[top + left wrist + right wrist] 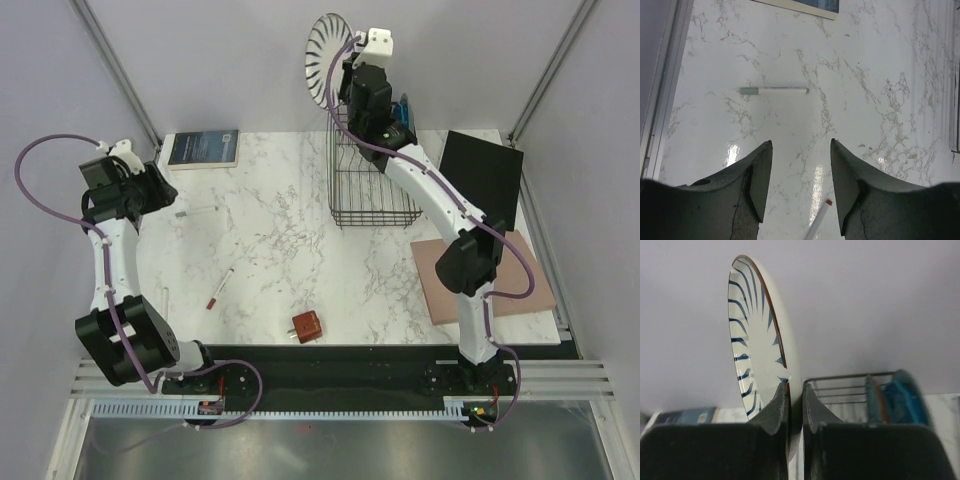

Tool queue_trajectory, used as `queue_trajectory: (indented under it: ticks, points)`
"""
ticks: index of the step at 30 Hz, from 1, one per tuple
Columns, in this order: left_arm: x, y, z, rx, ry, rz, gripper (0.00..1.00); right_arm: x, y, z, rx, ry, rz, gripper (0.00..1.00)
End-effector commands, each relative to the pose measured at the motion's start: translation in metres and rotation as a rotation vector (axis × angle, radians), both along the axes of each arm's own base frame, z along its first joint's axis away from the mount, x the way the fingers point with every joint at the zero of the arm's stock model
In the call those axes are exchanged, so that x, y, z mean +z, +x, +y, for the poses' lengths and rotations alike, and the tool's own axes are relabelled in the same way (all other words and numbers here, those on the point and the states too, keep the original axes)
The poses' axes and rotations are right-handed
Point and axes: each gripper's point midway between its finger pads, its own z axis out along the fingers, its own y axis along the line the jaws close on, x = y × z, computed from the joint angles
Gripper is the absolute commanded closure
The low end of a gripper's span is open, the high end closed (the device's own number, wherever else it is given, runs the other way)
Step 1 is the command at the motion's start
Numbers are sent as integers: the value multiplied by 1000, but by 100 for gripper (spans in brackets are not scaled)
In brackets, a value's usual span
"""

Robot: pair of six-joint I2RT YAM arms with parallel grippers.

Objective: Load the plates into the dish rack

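Observation:
My right gripper [347, 62] [795, 385] is shut on the rim of a white plate with dark radial stripes [324, 55] [755, 340]. It holds the plate upright in the air above the far left end of the black wire dish rack [372, 190] [845, 389]. Inside the rack's far end stand a bright blue plate [404, 108] [905, 399] and another, darker one [874, 400] on edge. At the table's left side my left gripper [163, 186] [801, 145] hangs open above bare marble, holding nothing.
A white pen [195, 211] [775, 91] and a red-tipped marker [220, 288] [820, 219] lie near the left gripper. A book [203, 148] is at the back left and a small brown block [306, 326] near the front edge. A pink board [510, 285] and a black panel [485, 175] lie at right.

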Motion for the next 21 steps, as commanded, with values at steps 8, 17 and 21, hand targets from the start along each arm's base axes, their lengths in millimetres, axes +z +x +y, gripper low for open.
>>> queue_trajectory:
  ticks: [8, 17, 21]
  points:
    - [0, 16, -19, -60, -67, -68, 43, 68, -29, -91, -495, -159, -140, 100]
    - [-26, 6, -26, -76, -89, -26, 43, 24, -8, -84, -520, -308, -40, 100]
    - [-32, 2, -28, -88, -85, -15, 43, 3, 2, -82, -547, -376, 15, 100]
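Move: My right hand pinches the striped plate, high over the dish rack's left rim. The rack's middle lies about 11 cm to its right, level fore-and-aft and some 31 cm below. Already standing in the rack, some 4 cm ahead and 24 cm down, are the dark teal plate 14 cm to the right, the blue dotted one 17 cm and the green one 20 cm. From my left hand, the rack is roughly 18 cm ahead and 57 cm right, 13 cm lower. I swing the striped plate about 8 cm right, in over the rack towards the standing plates, turning my right wrist nearly 30 degrees clockwise while its left side rolls down about as much. I rise a touch first, then sink about 6 cm towards the slots, fingers keeping their pinch. My empty left hand, open, eases down some 5 cm and slightly right. ##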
